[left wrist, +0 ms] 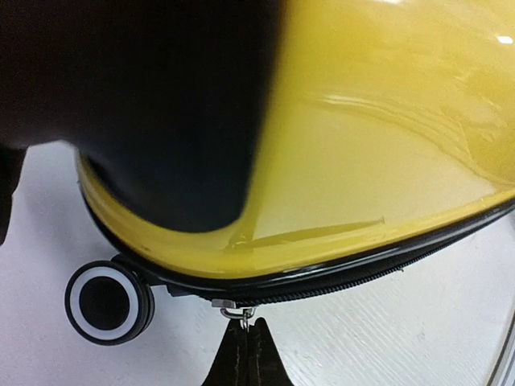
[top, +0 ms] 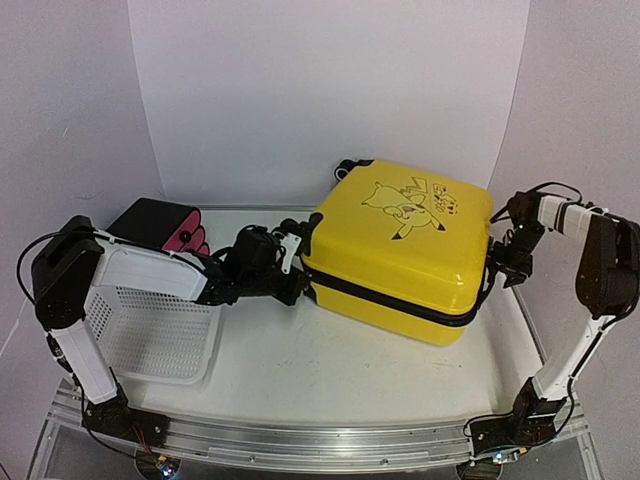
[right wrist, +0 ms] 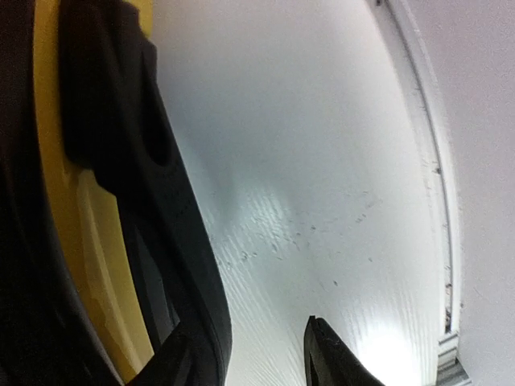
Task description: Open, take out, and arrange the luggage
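Observation:
The luggage [top: 405, 250], a yellow hard-shell suitcase with a black cartoon on its lid, lies flat and closed on the white table. My left gripper [top: 291, 272] is at its left corner. In the left wrist view that gripper [left wrist: 241, 326] is shut on the small metal zipper pull [left wrist: 239, 309] hanging from the black zipper band [left wrist: 362, 273], beside a black wheel [left wrist: 107, 301]. My right gripper [top: 506, 262] is at the suitcase's right side. Its fingers stand apart in the right wrist view, right gripper [right wrist: 257, 354], with table and part of the suitcase's black handle between them, the left finger beside the handle [right wrist: 133, 161].
A white mesh basket [top: 160, 330] stands at the front left under the left arm. Behind it lies a black case with pink ends [top: 162, 224]. The table's raised rim [right wrist: 441, 241] runs close along the right of the right gripper.

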Robot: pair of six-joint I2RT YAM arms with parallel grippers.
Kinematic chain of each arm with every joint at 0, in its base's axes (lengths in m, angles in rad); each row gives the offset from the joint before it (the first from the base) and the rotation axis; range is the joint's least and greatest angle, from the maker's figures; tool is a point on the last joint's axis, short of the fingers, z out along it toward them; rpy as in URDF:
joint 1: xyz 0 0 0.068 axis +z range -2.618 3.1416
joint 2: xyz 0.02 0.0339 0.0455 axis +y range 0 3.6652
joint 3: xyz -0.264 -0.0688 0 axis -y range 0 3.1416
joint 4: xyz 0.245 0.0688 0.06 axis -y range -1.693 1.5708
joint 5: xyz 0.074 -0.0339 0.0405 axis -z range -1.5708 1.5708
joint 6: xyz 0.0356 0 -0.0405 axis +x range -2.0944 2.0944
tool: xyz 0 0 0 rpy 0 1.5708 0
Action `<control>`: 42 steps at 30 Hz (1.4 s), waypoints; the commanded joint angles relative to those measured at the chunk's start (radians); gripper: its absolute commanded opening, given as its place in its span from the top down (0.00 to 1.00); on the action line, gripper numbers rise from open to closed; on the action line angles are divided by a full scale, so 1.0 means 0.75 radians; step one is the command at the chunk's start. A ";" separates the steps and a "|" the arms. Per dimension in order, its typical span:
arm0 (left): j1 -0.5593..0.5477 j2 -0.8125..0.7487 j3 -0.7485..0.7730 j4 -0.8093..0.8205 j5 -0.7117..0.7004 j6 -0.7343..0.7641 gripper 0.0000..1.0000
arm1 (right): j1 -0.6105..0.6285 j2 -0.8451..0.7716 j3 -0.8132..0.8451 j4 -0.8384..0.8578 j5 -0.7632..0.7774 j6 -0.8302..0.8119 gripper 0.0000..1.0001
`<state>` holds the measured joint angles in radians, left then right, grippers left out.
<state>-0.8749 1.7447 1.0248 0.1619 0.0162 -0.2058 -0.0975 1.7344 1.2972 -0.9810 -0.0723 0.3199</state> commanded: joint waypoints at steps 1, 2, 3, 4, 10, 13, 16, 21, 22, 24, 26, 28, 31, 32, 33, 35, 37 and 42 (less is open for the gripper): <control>-0.181 -0.114 0.010 0.183 -0.079 -0.033 1.00 | 0.021 -0.179 0.283 -0.490 0.172 -0.093 0.48; -0.213 -0.112 0.014 0.189 -0.098 -0.016 1.00 | 0.024 -0.221 0.325 -0.535 0.191 -0.091 0.46; -0.239 -0.110 0.018 0.200 -0.115 0.004 1.00 | 0.034 -0.266 0.367 -0.577 0.220 -0.092 0.44; -0.270 -0.108 0.016 0.220 -0.135 0.026 1.00 | 0.049 -0.304 0.416 -0.613 0.240 -0.103 0.43; -0.340 -0.081 -0.057 0.369 -0.154 0.075 1.00 | 0.389 -0.435 0.627 -0.663 0.274 -0.224 0.33; -0.352 -0.076 -0.069 0.393 -0.151 0.096 1.00 | 0.575 -0.422 0.635 -0.593 0.184 -0.245 0.30; -0.378 -0.082 -0.087 0.405 -0.196 0.155 1.00 | 0.742 -0.372 0.629 -0.494 0.078 -0.281 0.28; -0.413 -0.062 -0.285 0.713 -0.210 0.371 1.00 | 1.066 -0.238 0.684 -0.284 -0.008 -0.533 0.20; -0.413 -0.049 -0.314 0.760 -0.199 0.424 1.00 | 1.125 -0.189 0.717 -0.275 -0.015 -0.606 0.19; -0.411 -0.023 -0.329 0.779 -0.182 0.546 1.00 | 1.215 -0.078 0.801 -0.277 0.005 -0.718 0.18; -0.412 0.001 -0.324 0.784 -0.173 0.647 1.00 | 1.264 0.026 0.903 -0.281 0.012 -0.777 0.18; -0.412 0.021 -0.316 0.784 -0.175 0.704 1.00 | 1.299 0.118 1.021 -0.282 -0.026 -0.844 0.18; -0.411 0.033 -0.312 0.786 -0.193 0.727 1.00 | 1.357 0.249 1.144 -0.281 -0.010 -0.954 0.19; -0.412 0.042 -0.307 0.786 -0.197 0.734 1.00 | 1.372 0.293 1.184 -0.284 0.004 -0.978 0.19; -0.412 0.050 -0.302 0.786 -0.194 0.733 1.00 | 1.383 0.335 1.234 -0.288 0.022 -0.994 0.20; -0.412 0.063 -0.294 0.787 -0.188 0.730 1.00 | 1.391 0.420 1.335 -0.311 0.027 -1.014 0.20; -0.412 0.073 -0.293 0.787 -0.186 0.727 1.00 | 1.400 0.499 1.423 -0.347 0.008 -1.034 0.20; -0.412 0.091 -0.294 0.786 -0.199 0.760 1.00 | 1.433 0.661 1.568 -0.397 0.069 -1.066 0.11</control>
<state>-1.1587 1.8008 0.7837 0.6876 -0.1699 0.3210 0.9588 2.1605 2.3825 -1.2461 -0.0624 -0.4309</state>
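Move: The left hand holds the zipper pull at the suitcase's wheel-end corner, with the upper caster about 7 cm ahead of it and 6 cm higher. The suitcase's middle is some 20 cm to its right and 7 cm ahead, the white basket about 30 cm left and 9 cm back. From the right hand that caster is roughly 42 cm left, 3 cm ahead and 8 cm higher; the side handle is only 2 cm to its left, level. Up and off the side handle, the right hand opens wide, then swings about 45 cm left over the suitcase, turning counter-clockwise some 100 degrees and sinking in the latter part to hover by the upper caster. The left, still pinching the zipper pull, draws it back some 9 cm and a little right, then nearly stops while its fingers tip upward and turn clockwise. ##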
